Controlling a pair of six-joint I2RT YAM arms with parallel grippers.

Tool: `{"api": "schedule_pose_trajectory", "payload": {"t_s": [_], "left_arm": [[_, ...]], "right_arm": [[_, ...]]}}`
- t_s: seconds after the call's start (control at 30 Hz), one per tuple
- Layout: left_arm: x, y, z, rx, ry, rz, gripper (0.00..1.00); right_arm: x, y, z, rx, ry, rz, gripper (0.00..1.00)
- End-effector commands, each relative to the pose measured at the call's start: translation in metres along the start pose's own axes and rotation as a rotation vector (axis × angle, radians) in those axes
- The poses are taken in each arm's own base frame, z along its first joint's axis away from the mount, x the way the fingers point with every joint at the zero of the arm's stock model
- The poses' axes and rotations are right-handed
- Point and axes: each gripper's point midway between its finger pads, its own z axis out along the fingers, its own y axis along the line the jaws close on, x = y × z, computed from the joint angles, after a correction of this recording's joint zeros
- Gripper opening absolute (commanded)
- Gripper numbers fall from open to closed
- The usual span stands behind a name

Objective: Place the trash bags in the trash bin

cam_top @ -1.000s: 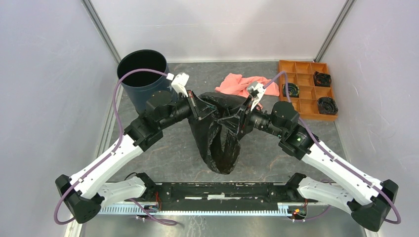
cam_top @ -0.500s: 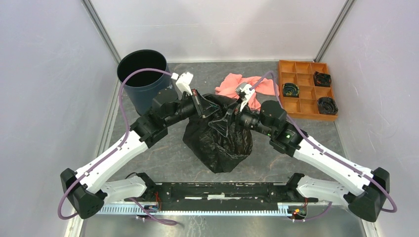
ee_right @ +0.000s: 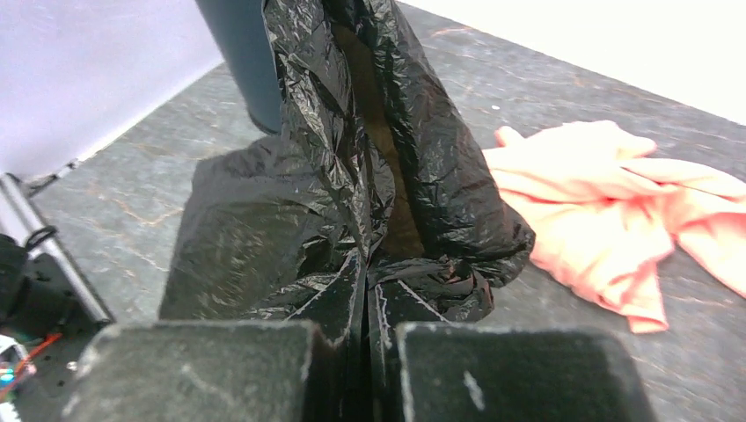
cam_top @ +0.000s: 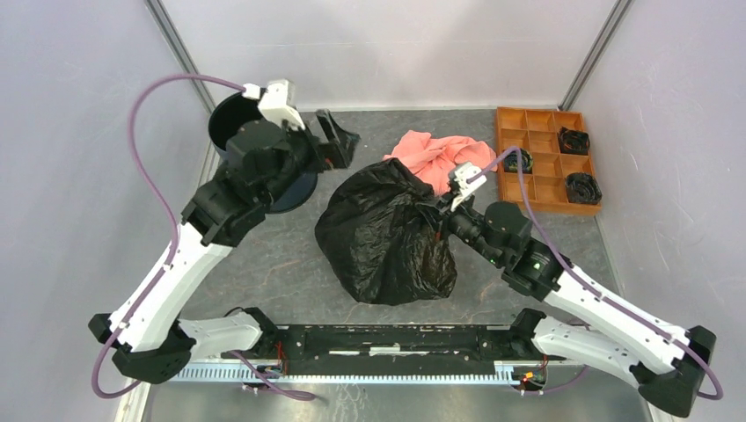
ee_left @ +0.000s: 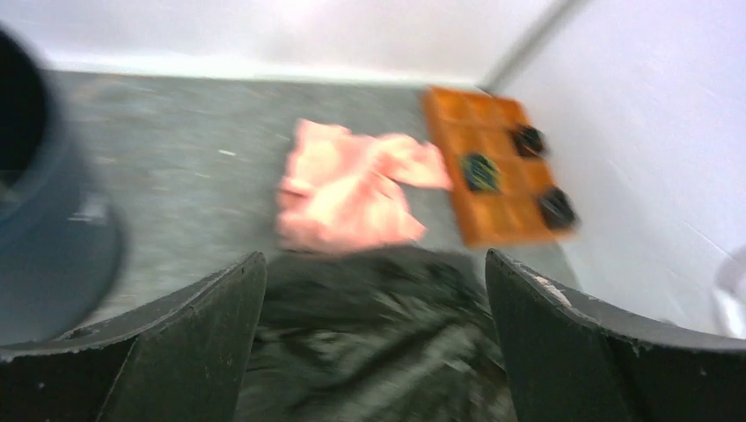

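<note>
The black trash bag (cam_top: 387,233) hangs puffed and wrinkled from my right gripper over the middle of the table. My right gripper (cam_top: 440,215) is at its right edge, shut on a bunched fold of the bag (ee_right: 352,158), with the jaws pressed together at the tips (ee_right: 368,272). My left gripper (cam_top: 343,145) is raised and wide open, holding nothing, apart from the bag and beside the navy trash bin (cam_top: 230,132). The left arm hides much of the bin. In the blurred left wrist view the bag (ee_left: 378,343) lies below the spread fingers (ee_left: 176,343), and the bin (ee_left: 44,237) is at the left edge.
A salmon-pink cloth (cam_top: 431,154) lies just behind the bag. An orange compartment tray (cam_top: 537,189) with black rolls in it sits at the back right. The enclosure walls stand close on the left, right and back.
The left gripper let go of the bag, opened wide and swung up and back-left toward the bin. The right gripper shut on the bag, which now hangs from it, spread wider.
</note>
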Motion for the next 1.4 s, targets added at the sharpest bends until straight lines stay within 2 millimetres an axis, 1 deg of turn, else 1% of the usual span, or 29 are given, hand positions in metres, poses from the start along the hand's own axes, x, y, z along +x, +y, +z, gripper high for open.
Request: {"api": "schedule_pose_trajectory", "payload": {"t_s": [0.0,0.03,0.1,0.13,0.2,0.27,0.33,0.4,0.47,0.53,0.6,0.67,0.77,0.87,0.93,1.0,1.1,1.13,1.23,1.3,1.37], "left_arm": [[-0.026,0.101,0.003,-0.500,-0.027,0.229,1.00],[-0.031,0.118,0.008,-0.557,-0.020,0.231,1.00],[-0.042,0.145,0.021,-0.624,-0.012,0.222,1.00],[-0.047,0.154,0.029,-0.641,-0.009,0.216,1.00],[-0.053,0.165,0.047,-0.665,0.006,0.235,1.00],[-0.054,0.182,0.068,-0.712,0.028,0.253,1.00],[-0.044,0.199,0.092,-0.703,0.110,0.229,1.00],[-0.030,0.220,0.109,-0.720,0.180,0.207,1.00],[-0.016,0.235,0.122,-0.738,0.237,0.217,0.93],[-0.002,0.246,0.130,-0.758,0.284,0.244,0.84],[0.010,0.256,0.132,-0.782,0.324,0.260,0.75],[0.023,0.262,0.130,-0.796,0.359,0.267,0.71],[0.034,0.261,0.125,-0.775,0.389,0.265,0.57],[0.039,0.258,0.112,-0.765,0.409,0.275,0.40],[0.040,0.254,0.102,-0.747,0.421,0.273,0.24],[0.044,0.244,0.093,-0.704,0.435,0.260,0.15],[0.049,0.222,0.080,-0.596,0.457,0.228,0.09],[0.055,0.212,0.075,-0.548,0.481,0.212,0.07],[0.061,0.187,0.054,-0.464,0.515,0.198,0.02],[0.068,0.167,0.041,-0.390,0.534,0.183,0.02],[0.080,0.140,0.030,-0.287,0.545,0.167,0.02]], "right_arm": [[0.001,-0.027,-0.022,0.119,-0.025,-0.082,0.01],[0.000,-0.028,-0.026,0.121,-0.031,-0.087,0.01],[-0.004,-0.030,-0.034,0.124,-0.044,-0.095,0.01],[-0.008,-0.030,-0.038,0.125,-0.055,-0.097,0.01],[-0.012,-0.032,-0.045,0.130,-0.071,-0.101,0.01],[-0.015,-0.035,-0.051,0.141,-0.082,-0.104,0.01],[-0.017,-0.037,-0.055,0.153,-0.092,-0.109,0.01],[-0.020,-0.039,-0.060,0.164,-0.096,-0.111,0.01],[-0.023,-0.041,-0.064,0.170,-0.104,-0.111,0.01],[-0.026,-0.041,-0.067,0.173,-0.111,-0.116,0.01],[-0.027,-0.042,-0.068,0.173,-0.111,-0.122,0.01],[-0.029,-0.042,-0.070,0.172,-0.113,-0.126,0.01],[-0.032,-0.042,-0.072,0.174,-0.121,-0.127,0.01],[-0.035,-0.041,-0.073,0.173,-0.128,-0.124,0.01],[-0.038,-0.041,-0.074,0.173,-0.133,-0.122,0.01],[-0.041,-0.040,-0.074,0.170,-0.135,-0.118,0.01],[-0.047,-0.040,-0.075,0.176,-0.139,-0.114,0.01],[-0.051,-0.040,-0.076,0.178,-0.143,-0.111,0.01],[-0.065,-0.040,-0.079,0.183,-0.165,-0.110,0.01],[-0.075,-0.040,-0.081,0.190,-0.179,-0.107,0.01],[-0.086,-0.039,-0.083,0.194,-0.196,-0.104,0.01]]}}
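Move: From the open left hand the trash bin's middle lies some 21 cm ahead, 23 cm to the left and 29 cm down. The pink cloth lies about 24 cm ahead, 18 cm right and 39 cm below; the opened black bag hangs 3 cm back, 7 cm right and 22 cm lower. From the right hand, still holding that bag, the bin is about 26 cm ahead, 36 cm left and 16 cm down. Left reaches 20 cm forward-left and down, pinches bin's rim, drags it back 10 cm; right draws bag right. ##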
